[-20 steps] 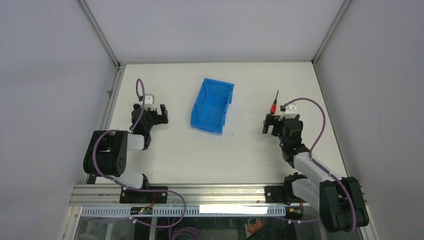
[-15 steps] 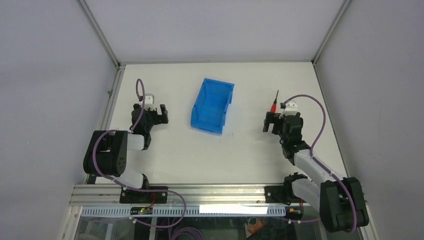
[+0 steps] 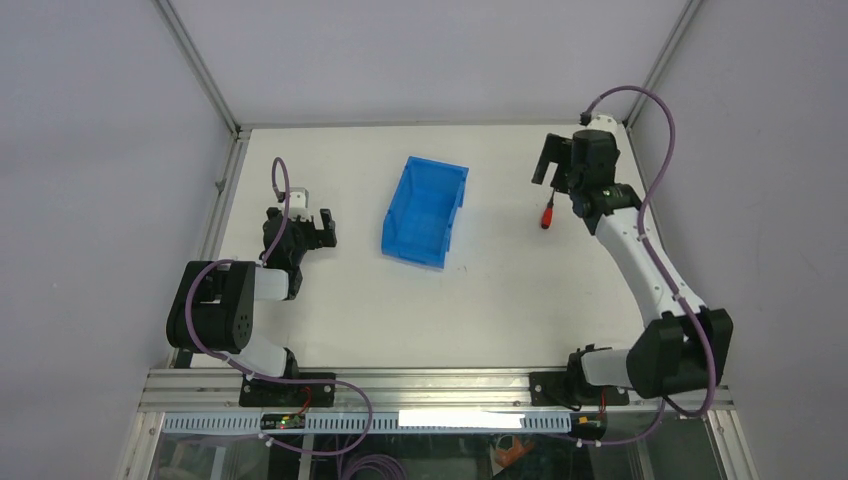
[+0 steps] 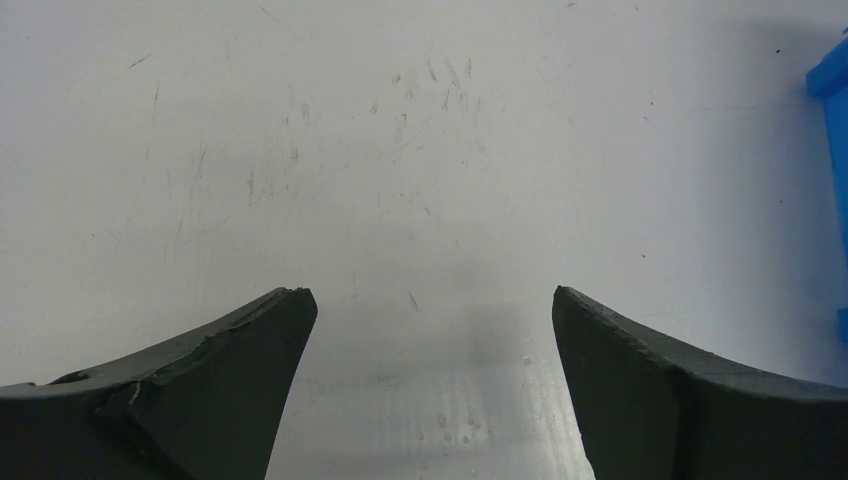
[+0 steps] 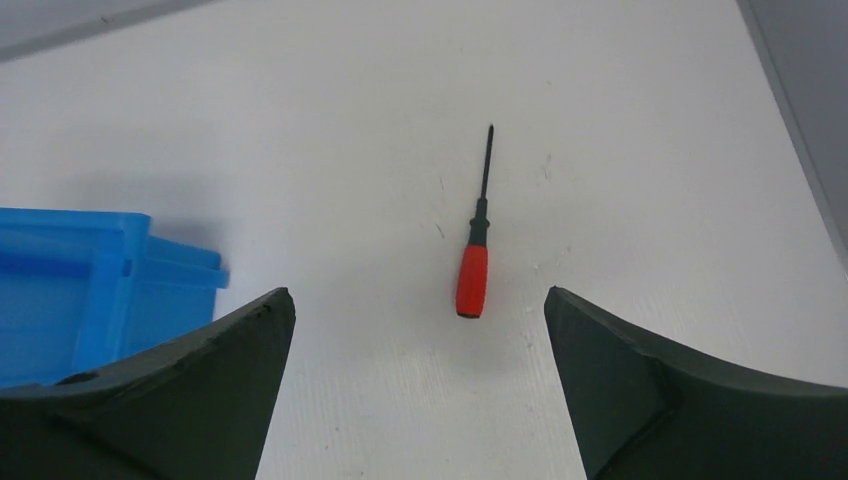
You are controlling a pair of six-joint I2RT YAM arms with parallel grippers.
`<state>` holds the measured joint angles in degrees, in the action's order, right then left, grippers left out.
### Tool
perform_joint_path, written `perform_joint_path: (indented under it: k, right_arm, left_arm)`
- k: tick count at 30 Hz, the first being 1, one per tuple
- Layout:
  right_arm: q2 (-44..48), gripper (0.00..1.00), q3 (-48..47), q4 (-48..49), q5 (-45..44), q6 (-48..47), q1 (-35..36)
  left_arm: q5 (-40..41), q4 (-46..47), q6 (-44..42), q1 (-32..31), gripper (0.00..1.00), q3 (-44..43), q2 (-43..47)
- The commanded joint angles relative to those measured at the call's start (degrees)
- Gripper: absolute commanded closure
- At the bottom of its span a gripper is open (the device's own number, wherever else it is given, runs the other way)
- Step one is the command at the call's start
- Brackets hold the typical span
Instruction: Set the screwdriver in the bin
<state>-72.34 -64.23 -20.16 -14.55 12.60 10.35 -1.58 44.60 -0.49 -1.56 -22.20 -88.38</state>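
The screwdriver (image 3: 547, 217), with a short red handle and a thin dark shaft, lies flat on the white table to the right of the blue bin (image 3: 424, 210). In the right wrist view the screwdriver (image 5: 472, 281) lies ahead of my open right gripper (image 5: 415, 300), handle toward me, untouched. The bin's corner (image 5: 70, 300) shows at the left of that view. My right gripper (image 3: 550, 168) hangs raised above the table, over the screwdriver's shaft. My left gripper (image 3: 318, 228) is open and empty, low over the table left of the bin; in its wrist view the gripper (image 4: 430, 295) holds nothing.
The grey wall and metal frame rail (image 3: 640, 170) run close along the right of the screwdriver. The bin's edge (image 4: 835, 150) shows at the right of the left wrist view. Bare white table (image 3: 500, 290) lies between the bin and the arm bases.
My right arm has lifted and swung toward the far side, from just below the screwdriver to above it. The screwdriver, the bin and the left arm have not moved.
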Motion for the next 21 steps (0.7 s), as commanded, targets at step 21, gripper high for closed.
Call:
perform_joint_path:
  k: [21]
  right_arm:
    - [-42.1, 0.34, -21.6, -19.0, 10.7, 1.5, -7.8]
  left_arm:
    - [-0.5, 1.5, 1.1, -0.7, 0.01, 0.3, 2.0]
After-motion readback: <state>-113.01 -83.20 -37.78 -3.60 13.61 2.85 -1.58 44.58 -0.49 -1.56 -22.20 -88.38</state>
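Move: The screwdriver lies on the table roughly 7 cm ahead of the right hand, 2 cm to its right and about 23 cm below, its red handle towards the robot. The blue bin's middle is some 27 cm to the right hand's left, about 4 cm ahead and 19 cm below. From the idle left hand the screwdriver is around 58 cm to the right, 6 cm ahead and 4 cm lower. The right hand drops some 20 cm to the screwdriver's handle, pitching down 40 degrees, fingers part-closing around it. ##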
